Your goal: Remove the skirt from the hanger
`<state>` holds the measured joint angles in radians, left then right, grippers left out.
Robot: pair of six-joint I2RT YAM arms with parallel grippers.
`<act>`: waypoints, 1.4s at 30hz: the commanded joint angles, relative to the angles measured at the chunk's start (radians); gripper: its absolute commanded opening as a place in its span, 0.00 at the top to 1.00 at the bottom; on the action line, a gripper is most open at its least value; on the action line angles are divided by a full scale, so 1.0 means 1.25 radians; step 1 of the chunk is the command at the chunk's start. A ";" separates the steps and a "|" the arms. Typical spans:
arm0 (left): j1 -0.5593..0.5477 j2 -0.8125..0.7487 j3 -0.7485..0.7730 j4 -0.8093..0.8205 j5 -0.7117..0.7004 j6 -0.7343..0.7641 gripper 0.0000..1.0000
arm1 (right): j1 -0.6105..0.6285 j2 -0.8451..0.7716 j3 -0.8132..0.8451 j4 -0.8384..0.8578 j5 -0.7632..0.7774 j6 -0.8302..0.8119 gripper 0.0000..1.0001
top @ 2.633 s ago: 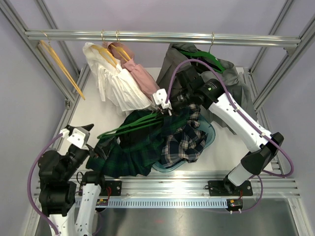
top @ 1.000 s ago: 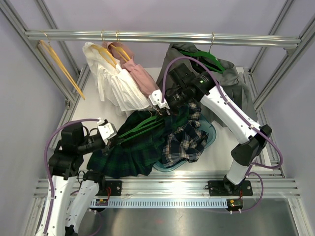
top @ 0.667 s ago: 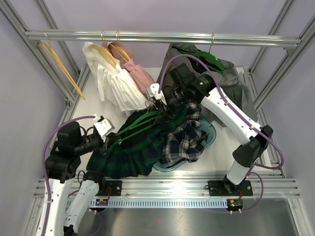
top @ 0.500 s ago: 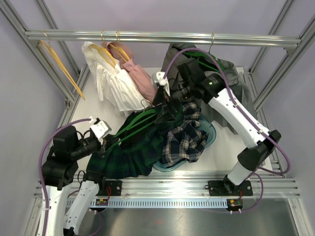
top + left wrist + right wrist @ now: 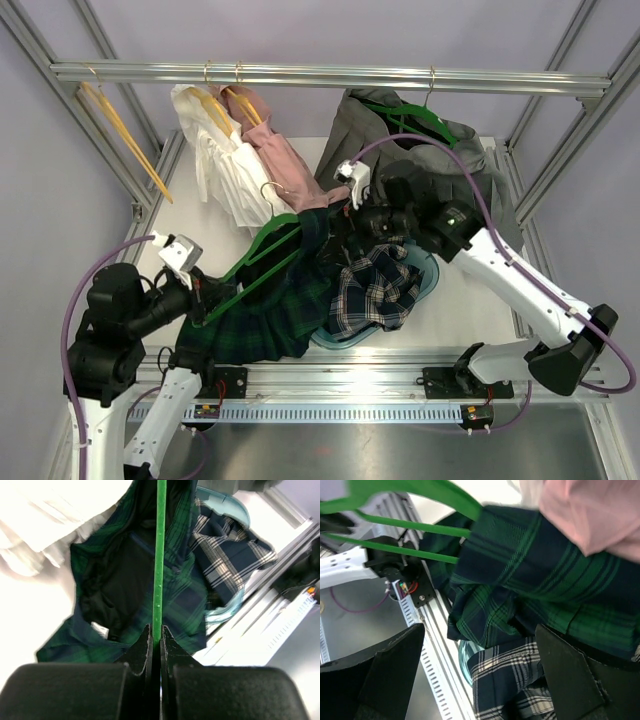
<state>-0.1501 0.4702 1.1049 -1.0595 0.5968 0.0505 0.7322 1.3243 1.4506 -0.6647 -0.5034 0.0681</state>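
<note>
The green hanger (image 5: 262, 252) slants across the middle of the table, its hook (image 5: 270, 190) near the pink garment. My left gripper (image 5: 203, 292) is shut on the hanger's lower bar (image 5: 160, 555). The dark green plaid skirt (image 5: 285, 300) lies heaped under it, and one fold (image 5: 530, 580) still wraps the hanger's far end. My right gripper (image 5: 338, 222) hovers over that fold, jaws wide open with nothing between them (image 5: 480, 680).
A light blue basin (image 5: 432, 275) right of the skirt holds a navy and white plaid garment (image 5: 375, 290). White (image 5: 225, 170) and pink (image 5: 280, 160) garments and a grey one (image 5: 450, 150) hang from the rail (image 5: 320, 75). A bare wooden hanger (image 5: 125, 135) hangs at left.
My right gripper has opened, let go of the hanger and drawn back to the right. My left gripper has pulled the hanger toward the near left, and its hook end has risen.
</note>
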 commanded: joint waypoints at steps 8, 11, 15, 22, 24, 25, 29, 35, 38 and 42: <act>0.000 -0.044 0.019 0.081 -0.004 -0.189 1.00 | 0.126 0.035 -0.009 0.203 0.287 0.327 0.02; 0.000 -0.059 0.016 0.087 -0.001 -0.205 1.00 | 0.159 0.066 0.011 0.209 0.355 0.352 0.08; 0.000 -0.075 0.012 0.093 0.000 -0.215 1.00 | 0.169 0.111 0.029 0.200 0.368 0.384 0.21; 0.000 -0.085 0.033 0.049 -0.036 -0.199 1.00 | 0.164 0.116 0.051 0.203 0.392 0.369 0.91; 0.000 -0.084 0.051 0.002 -0.052 -0.183 1.00 | 0.149 0.097 0.051 0.207 0.394 0.349 1.00; 0.000 -0.083 0.082 -0.017 -0.065 -0.176 1.00 | 0.140 0.087 0.046 0.209 0.389 0.342 1.00; 0.000 -0.078 0.183 -0.155 -0.095 -0.116 1.00 | 0.075 0.048 0.030 0.215 0.339 0.278 1.00; -0.004 -0.051 0.361 -0.292 -0.097 -0.055 1.00 | -0.035 0.023 -0.020 0.186 0.235 0.221 1.00; -0.023 -0.034 0.442 -0.343 -0.117 -0.065 1.00 | -0.046 0.008 -0.058 0.208 0.093 0.141 1.00; -0.052 0.003 0.601 -0.381 -0.193 -0.125 1.00 | -0.046 0.008 -0.083 0.251 -0.136 0.041 1.00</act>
<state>-0.1925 0.4232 1.7531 -1.3945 0.4412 -0.0574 0.6731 1.3590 1.3510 -0.4389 -0.3981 0.2604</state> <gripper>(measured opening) 0.029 0.037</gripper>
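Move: The right gripper is open and empty. The green plaid skirt's waist edge, with the green hanger's far end still inside, lies about 7 cm to its left, 2 ahead and 3 below; the pink skirt is roughly 14 cm ahead and 7 left. The navy plaid heap in the basin sits about 9 cm right, 4 back and 20 below. From the left hand, already gripping the hanger, that edge is some 12 cm ahead, 12 right. Reach the open right gripper about 7 cm left, slightly down and forward, swinging its fingers clockwise, and pinch the green plaid skirt's waist, then draw right and forward, easing back at the end. Keep the left grip on the hanger; once the right has closed, pull back and up, about 12 cm each, a little left, away from the skirt, fingers tipping upward. ##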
